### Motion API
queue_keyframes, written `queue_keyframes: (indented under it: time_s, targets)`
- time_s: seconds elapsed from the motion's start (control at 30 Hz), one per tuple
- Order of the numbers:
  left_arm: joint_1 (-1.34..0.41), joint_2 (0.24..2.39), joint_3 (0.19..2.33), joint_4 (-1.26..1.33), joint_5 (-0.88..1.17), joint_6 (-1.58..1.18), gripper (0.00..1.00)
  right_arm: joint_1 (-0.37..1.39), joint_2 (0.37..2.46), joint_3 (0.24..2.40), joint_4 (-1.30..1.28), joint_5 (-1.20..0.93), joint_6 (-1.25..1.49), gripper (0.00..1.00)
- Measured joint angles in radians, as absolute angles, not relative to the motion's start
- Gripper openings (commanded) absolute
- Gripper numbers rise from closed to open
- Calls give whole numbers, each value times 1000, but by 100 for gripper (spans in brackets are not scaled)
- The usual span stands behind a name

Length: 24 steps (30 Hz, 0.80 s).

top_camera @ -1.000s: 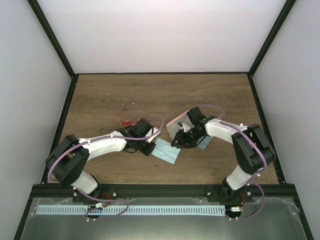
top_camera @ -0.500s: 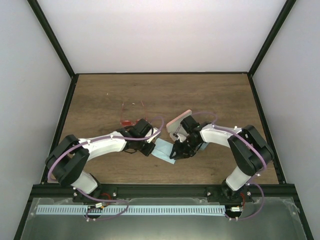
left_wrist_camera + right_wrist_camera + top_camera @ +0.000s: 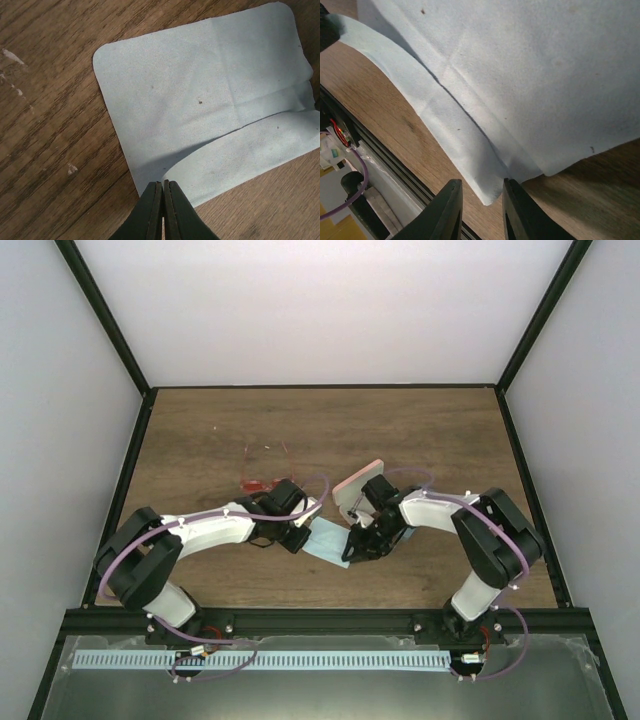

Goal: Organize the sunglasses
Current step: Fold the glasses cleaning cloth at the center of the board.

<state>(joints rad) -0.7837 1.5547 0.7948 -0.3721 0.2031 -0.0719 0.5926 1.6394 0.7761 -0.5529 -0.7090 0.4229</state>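
One reddish thin-framed pair of sunglasses (image 3: 256, 483) lies on the table just behind my left wrist, and neither gripper touches it. A light blue cloth (image 3: 328, 539) lies between the two grippers. My left gripper (image 3: 297, 538) (image 3: 163, 183) is shut, its tips resting at the near edge of the cloth (image 3: 200, 100); I cannot tell if it pinches the fabric. My right gripper (image 3: 351, 549) (image 3: 482, 181) is open low over the table. A raised, folded corner of the cloth (image 3: 487, 192) sits between its fingers.
An oblong pink case (image 3: 356, 483) lies tilted behind the right gripper, partly under that arm. The black frame rail (image 3: 395, 180) along the table's near edge runs close beneath the right gripper. Bare wood (image 3: 330, 430) stretches to the back wall.
The right gripper has swung nearer, onto the cloth's right corner, and its jaws have narrowed. The cloth's near edge now stands folded up. The left arm has not moved.
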Motion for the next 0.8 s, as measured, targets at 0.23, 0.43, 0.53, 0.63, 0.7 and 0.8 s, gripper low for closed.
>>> queue_keyframes:
  time_s: [0.23,0.43,0.53,0.63,0.7,0.8]
  targets:
    - [-784,1555,796,-372,203,-71,4,593,1664,776,-547,-718,416,2]
    - [-784,1555,797,-372,198,-71,4,593,1663,776,-550,-712,419,1]
    - [-784,1555,797,-372,191,-71,4,593,1659,776,-553,-706,419,1]
    - [-784,1555,799,-372,183,-71,4,593,1637,776,-558,-697,419,1]
    - [-784,1555,799,-372,178,-71,4,593,1617,776,-559,-691,419,1]
    - [-784,1555,804,-373,169,-71,4,593,1586,776,-560,-683,420,1]
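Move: The cloth's near right corner lies right at the right hand's half-open fingertips, about 1 cm below. The cloth's middle is about 5 cm ahead and 4 cm left. The open pink case stands some 15 cm ahead and 3 cm right, and the blue-grey case roughly 7 cm ahead and 12 cm right. From the left hand, shut on the near strip's other end, that corner is about 4 cm back, 9 cm right and 1 cm down. The right fingers close from about a quarter open to shut, pinching the cloth's near right corner, as the hand first sinks about half a centimetre. It then lifts the corner about 1.5 cm and begins to ease forward. The left fingers keep their pinch on the strip's left end, that hand edging forward roughly half a centimetre late on. ##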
